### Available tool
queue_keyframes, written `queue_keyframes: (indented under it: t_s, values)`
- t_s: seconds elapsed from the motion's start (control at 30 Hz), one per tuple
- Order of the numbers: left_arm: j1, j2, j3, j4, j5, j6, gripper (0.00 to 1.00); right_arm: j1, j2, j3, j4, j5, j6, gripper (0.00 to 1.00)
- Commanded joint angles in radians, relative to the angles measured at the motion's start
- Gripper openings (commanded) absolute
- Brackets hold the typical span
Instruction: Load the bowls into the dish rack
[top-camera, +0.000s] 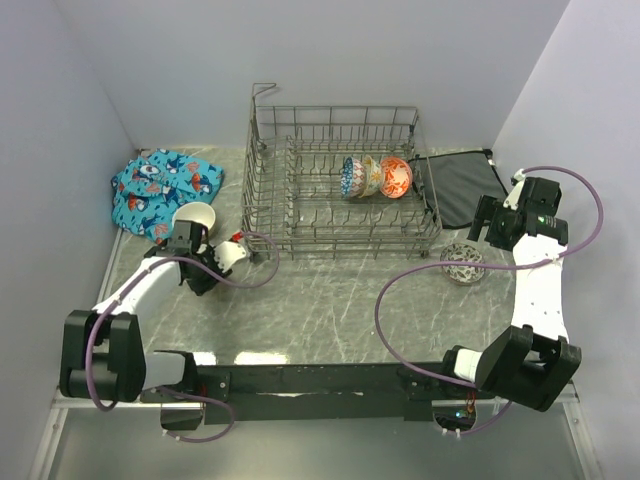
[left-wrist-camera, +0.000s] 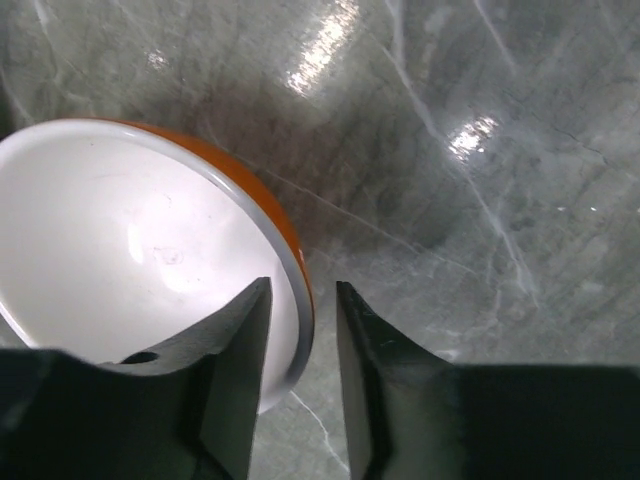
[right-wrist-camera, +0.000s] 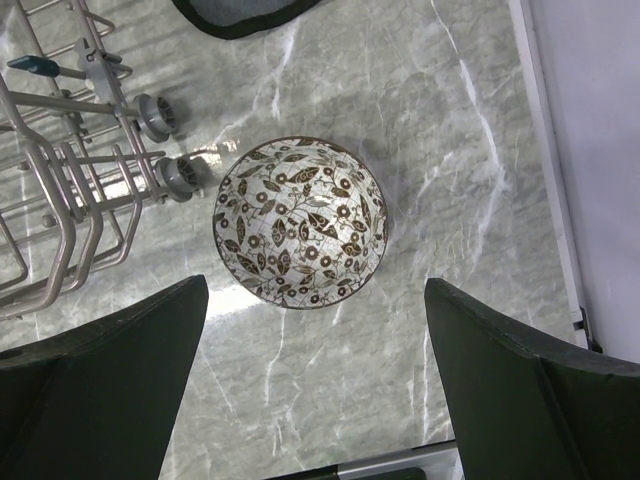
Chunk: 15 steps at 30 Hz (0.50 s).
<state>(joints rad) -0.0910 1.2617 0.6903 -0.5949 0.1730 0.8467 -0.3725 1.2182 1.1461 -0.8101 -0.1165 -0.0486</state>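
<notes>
The grey wire dish rack (top-camera: 300, 215) stands at the back centre. It holds a blue patterned bowl (top-camera: 352, 178), a cream bowl with orange leaves (top-camera: 371, 175) and an orange-red bowl (top-camera: 396, 176) on edge. My left gripper (top-camera: 215, 262) (left-wrist-camera: 303, 290) is narrowly open and straddles the rim of an orange bowl with a white inside (left-wrist-camera: 150, 240) (top-camera: 232, 256), one finger inside and one outside. My right gripper (top-camera: 478, 235) (right-wrist-camera: 315, 285) is wide open above the black-and-white speckled bowl (right-wrist-camera: 300, 225) (top-camera: 464, 262), which rests on the table.
A blue patterned cloth (top-camera: 160, 190) lies at the back left. A flat dark mat (top-camera: 460, 185) lies right of the rack. The rack's corner and wheels (right-wrist-camera: 160, 115) are close to the left of the speckled bowl. Walls close in both sides.
</notes>
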Motion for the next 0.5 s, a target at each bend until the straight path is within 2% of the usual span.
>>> queue_keyframes:
  t_s: [0.0,0.03,0.07,0.17,0.23,0.3,0.37,0.4,0.47]
  values:
    - [0.004,0.008,-0.005,0.052,-0.007,-0.026,0.32,0.006,0.0,0.052,0.0,0.009,0.006,0.96]
    - [0.002,0.001,-0.002,0.052,-0.006,-0.032,0.28,0.006,0.0,0.052,0.0,0.009,0.006,0.96]
    - [0.004,-0.008,0.002,0.046,-0.006,-0.04,0.18,0.006,-0.003,0.046,0.0,0.009,0.007,0.96]
    - [0.004,-0.059,0.032,0.0,-0.003,-0.061,0.03,0.006,-0.008,0.027,0.005,0.0,0.013,0.96]
    - [0.004,-0.108,0.098,-0.066,0.009,-0.069,0.01,0.006,-0.011,0.02,0.008,-0.003,0.015,0.96]
    - [0.004,-0.16,0.164,-0.219,0.045,-0.054,0.01,0.009,-0.011,0.015,0.009,-0.003,0.013,0.96]
    - [0.004,-0.182,0.302,-0.372,0.091,-0.005,0.01,0.014,-0.008,0.017,0.008,-0.003,0.009,0.96]
    - [0.004,-0.195,0.349,-0.507,0.097,0.014,0.01,0.015,-0.006,0.015,0.008,-0.002,0.007,0.96]
    - [0.004,-0.197,0.507,-0.647,0.085,0.053,0.01,0.018,0.0,0.02,0.006,0.001,0.004,0.95]
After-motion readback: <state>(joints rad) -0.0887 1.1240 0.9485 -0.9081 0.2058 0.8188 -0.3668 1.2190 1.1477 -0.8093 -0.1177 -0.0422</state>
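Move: Just ahead of the left hand lies the near white bowl, its middle about 5 cm forward and 1 cm left, roughly level with the fingertips, which already straddle its near rim. The far white bowl sits about 10 cm beyond it and 1 cm farther left; the dish rack's near-left corner is some 6 cm ahead and 9 cm right of this hand. From the right hand, the near white bowl is about 67 cm left, 1 cm ahead and 15 cm lower. Closing on the near rim of the near white bowl, one finger inside and one outside, the left hand pinches the wall while staying almost in place. Then it goes straight up, slowly at first and then quickly, about 9 cm away from the table, keeping the pinch and hardly turning. ##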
